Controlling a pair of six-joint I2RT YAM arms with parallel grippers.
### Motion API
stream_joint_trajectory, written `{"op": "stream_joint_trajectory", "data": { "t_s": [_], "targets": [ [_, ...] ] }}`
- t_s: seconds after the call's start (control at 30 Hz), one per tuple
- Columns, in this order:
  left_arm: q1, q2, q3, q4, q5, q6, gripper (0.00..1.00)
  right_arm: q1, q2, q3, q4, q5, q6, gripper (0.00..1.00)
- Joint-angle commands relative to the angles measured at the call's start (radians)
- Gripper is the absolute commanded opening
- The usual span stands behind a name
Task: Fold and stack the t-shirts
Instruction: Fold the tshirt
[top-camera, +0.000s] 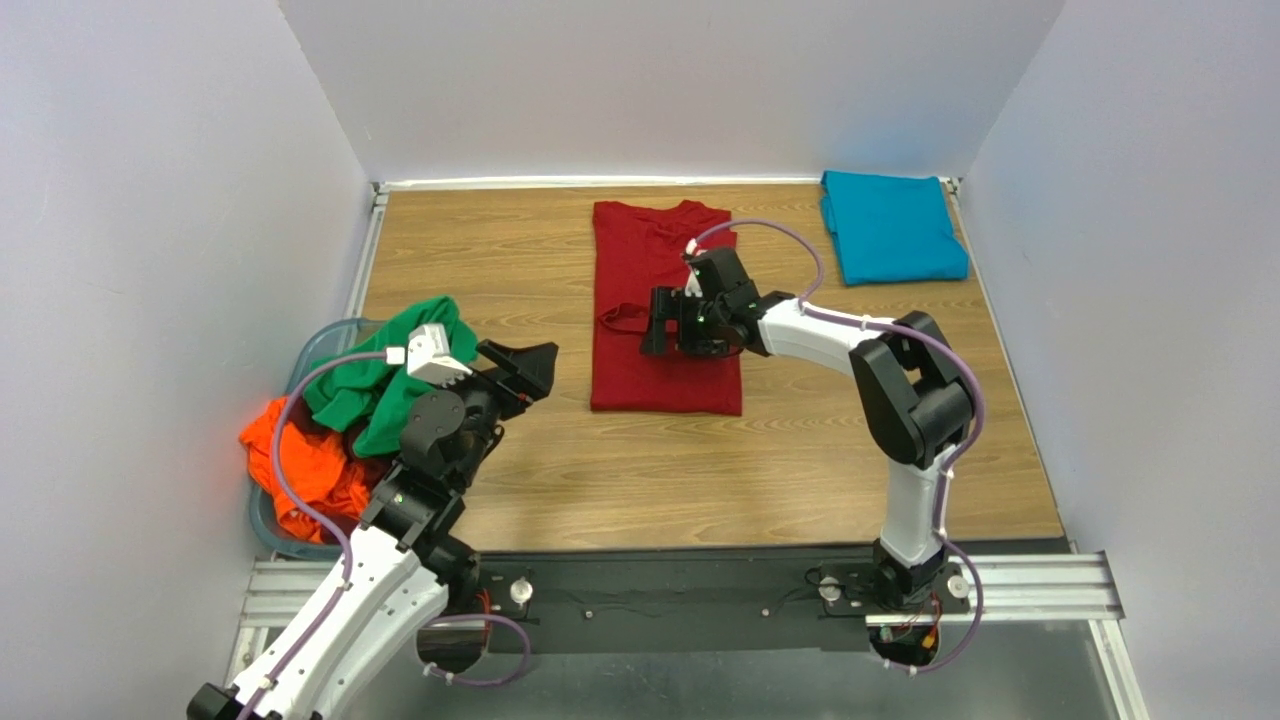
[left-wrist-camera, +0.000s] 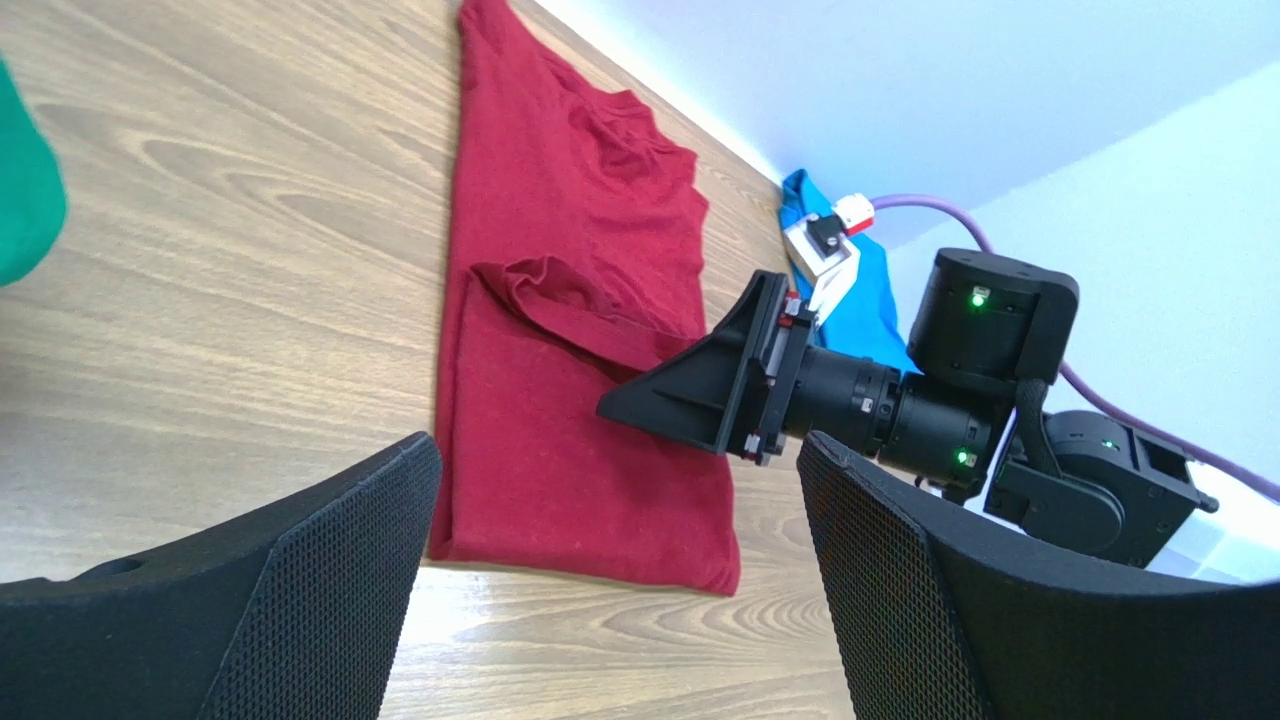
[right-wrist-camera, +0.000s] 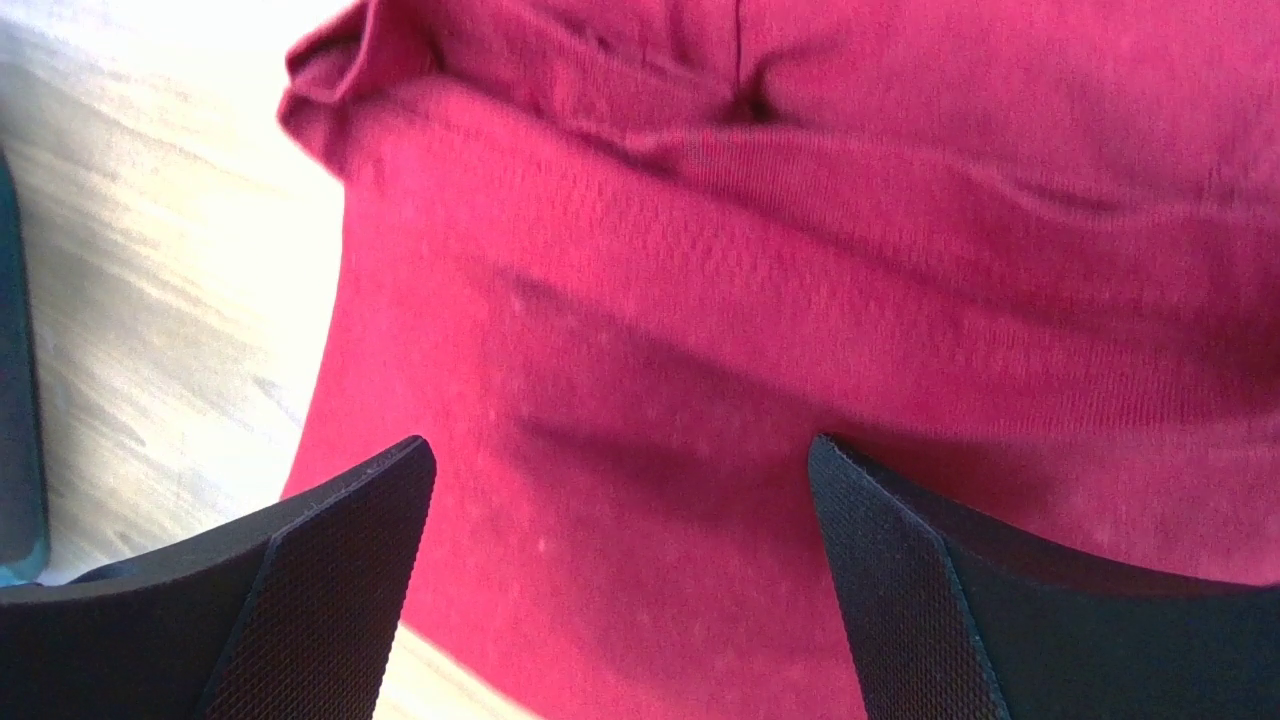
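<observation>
The dark red t-shirt (top-camera: 661, 240) lies in a long narrow strip on the wooden table, a bunched sleeve (top-camera: 619, 318) sticking out at its left edge. My right gripper (top-camera: 661, 324) hovers open low over the strip's middle; its wrist view shows red cloth (right-wrist-camera: 842, 300) below its spread fingers (right-wrist-camera: 621, 450), with nothing between them. My left gripper (top-camera: 534, 371) is open and empty left of the shirt, over bare wood. Its view (left-wrist-camera: 616, 465) looks across the red t-shirt (left-wrist-camera: 571, 300) at the right gripper (left-wrist-camera: 676, 405). A teal-blue t-shirt (top-camera: 891, 225) lies folded at the back right.
A green t-shirt (top-camera: 391, 375) and an orange t-shirt (top-camera: 301, 458) are heaped in a clear bin (top-camera: 308, 353) at the table's left edge. White walls close in the left, back and right sides. Bare wood (top-camera: 781, 465) lies in front of the red shirt.
</observation>
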Motion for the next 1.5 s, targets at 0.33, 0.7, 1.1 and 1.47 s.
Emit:
{"op": "stream_joint_trajectory", "data": {
  "t_s": [0.33, 0.7, 1.1, 1.47],
  "targets": [
    [0.000, 0.110, 0.036, 0.031, -0.024, 0.026, 0.97, 0.002, 0.104, 0.122, 0.048, 0.111, -0.039, 1.00],
    [-0.001, 0.153, 0.018, 0.067, 0.031, 0.046, 0.97, -0.009, 0.249, 0.353, 0.047, 0.283, 0.016, 1.00],
    [-0.001, 0.201, -0.007, 0.100, 0.066, 0.043, 0.97, -0.037, 0.220, 0.426, 0.045, 0.262, 0.039, 1.00],
    [-0.001, 0.446, 0.034, 0.136, 0.146, 0.091, 0.96, -0.040, -0.141, 0.019, 0.037, 0.414, 0.119, 1.00]
  ]
}}
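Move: The crooked loose hem of the folded t-shirt's upper layer crosses just ahead of the right fingertips, its middle about 3 cm ahead and 3 cm below; its puckered left end is some 7 cm left and 3 ahead. The collar lies about 18 cm ahead, 2 right, and the blue shirt 16 ahead, 30 right. From the left hand, the near-left corner is about 2 cm ahead, 7 right, 20 below; the hem's middle is 12 ahead, 17 right. The hem is brushed outward by the right hand's still-open fingers, which sweep forward about 13 cm, low over the shirt towards the collar, tipping up some 10 degrees and turning clockwise; then they lift off about 7 cm and draw back and to the right. The open left hand meanwhile sinks some 8 cm, easing forward and right towards the near-left corner, fingers tipping down. ##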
